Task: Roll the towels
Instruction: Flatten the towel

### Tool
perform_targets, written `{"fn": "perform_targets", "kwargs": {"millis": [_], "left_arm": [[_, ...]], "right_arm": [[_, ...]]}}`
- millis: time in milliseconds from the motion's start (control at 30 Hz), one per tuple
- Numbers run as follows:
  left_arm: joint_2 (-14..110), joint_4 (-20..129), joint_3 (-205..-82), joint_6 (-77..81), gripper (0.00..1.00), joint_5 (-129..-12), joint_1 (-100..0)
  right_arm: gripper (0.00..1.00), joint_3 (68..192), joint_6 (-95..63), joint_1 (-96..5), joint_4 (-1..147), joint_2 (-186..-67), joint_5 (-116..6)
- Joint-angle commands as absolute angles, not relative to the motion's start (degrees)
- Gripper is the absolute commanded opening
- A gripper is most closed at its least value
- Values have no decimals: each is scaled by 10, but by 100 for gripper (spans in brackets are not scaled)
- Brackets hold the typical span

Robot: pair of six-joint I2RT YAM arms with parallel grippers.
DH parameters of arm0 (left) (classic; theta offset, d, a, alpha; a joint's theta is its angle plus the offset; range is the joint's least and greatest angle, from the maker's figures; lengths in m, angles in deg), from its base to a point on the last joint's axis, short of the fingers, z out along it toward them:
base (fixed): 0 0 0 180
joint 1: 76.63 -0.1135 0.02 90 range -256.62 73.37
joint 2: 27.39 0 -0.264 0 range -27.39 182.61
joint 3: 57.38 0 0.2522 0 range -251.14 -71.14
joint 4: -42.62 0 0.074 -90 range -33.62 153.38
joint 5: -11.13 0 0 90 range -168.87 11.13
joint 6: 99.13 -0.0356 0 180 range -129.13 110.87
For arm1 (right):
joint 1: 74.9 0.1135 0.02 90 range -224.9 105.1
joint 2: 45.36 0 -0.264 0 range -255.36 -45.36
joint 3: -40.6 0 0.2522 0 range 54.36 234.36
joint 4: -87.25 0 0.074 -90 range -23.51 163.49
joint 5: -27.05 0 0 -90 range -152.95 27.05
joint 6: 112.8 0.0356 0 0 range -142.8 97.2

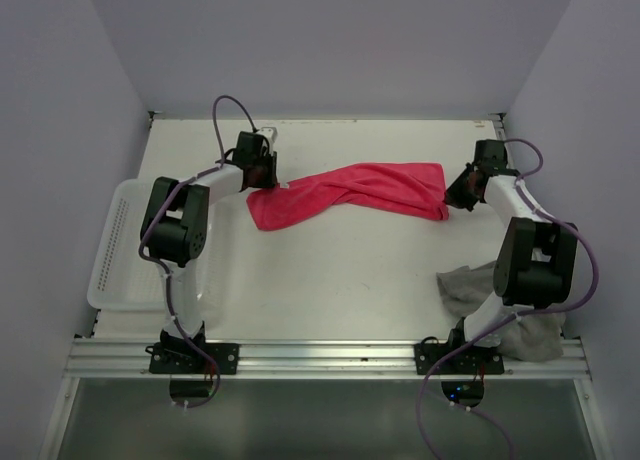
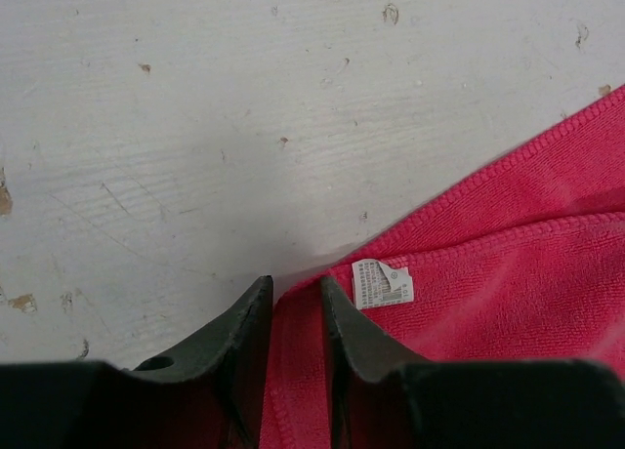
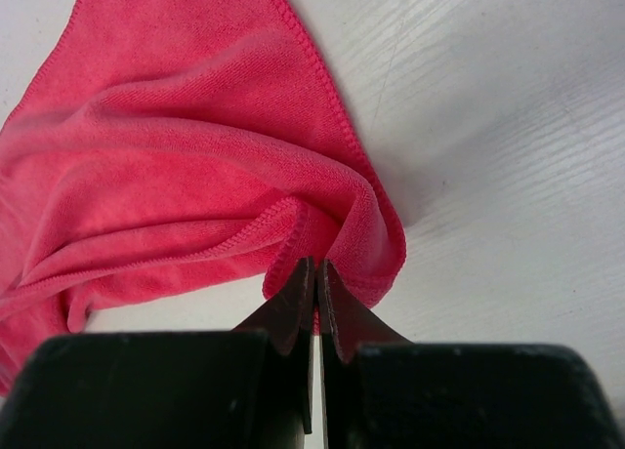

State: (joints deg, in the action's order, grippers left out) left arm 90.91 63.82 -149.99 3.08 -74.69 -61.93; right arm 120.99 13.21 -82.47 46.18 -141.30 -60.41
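The pink-red towel (image 1: pixel 350 192) lies stretched in loose folds across the far middle of the table between my two grippers. At its left end my left gripper (image 1: pixel 265 180) is low over the table. In the left wrist view its jaws (image 2: pixel 296 285) stand a little apart, with the hemmed edge of the pink towel (image 2: pixel 508 273) running between them beside a white care label (image 2: pixel 381 283). My right gripper (image 1: pixel 455 195) is at the towel's right end, and the right wrist view shows it (image 3: pixel 315 265) shut on a bunched corner of the pink towel (image 3: pixel 176 156). The grey towel (image 1: pixel 465 285) lies crumpled at the near right, partly under the right arm.
A white perforated basket (image 1: pixel 115 250) stands along the left edge of the table beside the left arm. A metal rail (image 1: pixel 320 355) with both arm bases runs along the near edge. Walls close the table in at the back and on both sides.
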Motion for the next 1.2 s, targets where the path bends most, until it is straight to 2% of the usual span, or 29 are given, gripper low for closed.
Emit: {"fn": "perform_targets", "kwargs": {"millis": [0,133,300,500,700,1167], "left_arm": [[916,619,-1499,14,29,-750,-616],[917,617,-1498,16,21,-753,-616],[910,619,-1496,15,0,-758,-616],[885,629,-1502,16,0,-768,-616],[807,646,-1496,29,0,-784,-617],[508,575,-1270,141,0,-786,-626]], "right_arm": [[0,1229,125,-829,478,-1420,-600],[0,1229,125,-829,478,-1420,-600],[0,1231,125,-830,477,-1418,-597],[0,1247,123,-830,459,-1409,-601],[0,1290,118,-830,416,-1382,-626],[0,1299,58,-830,339,-1288,-723]]}}
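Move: The left hand stands low with the red towel's labelled far edge right between its half-open fingers; the white label is about 3 cm to its right. The crate's middle is some 30 cm left and 15 cm back. The right hand already holds the red towel's near-right corner a few centimetres off the table; the far-right corner lies about 10 cm ahead, 2 cm left and 7 cm below, the grey towel roughly 25 cm back and 13 cm right. Straight up at first, then back as well, the left hand lifts the red towel's edge after shutting its fingers on it beside the label, rising about 15 cm and drawing back some 7 cm while its fingertips tilt forward. The right hand keeps its pinch on the corner and rises with it by nearly 10 cm, easing about 3 cm right and rolling its left side down. ##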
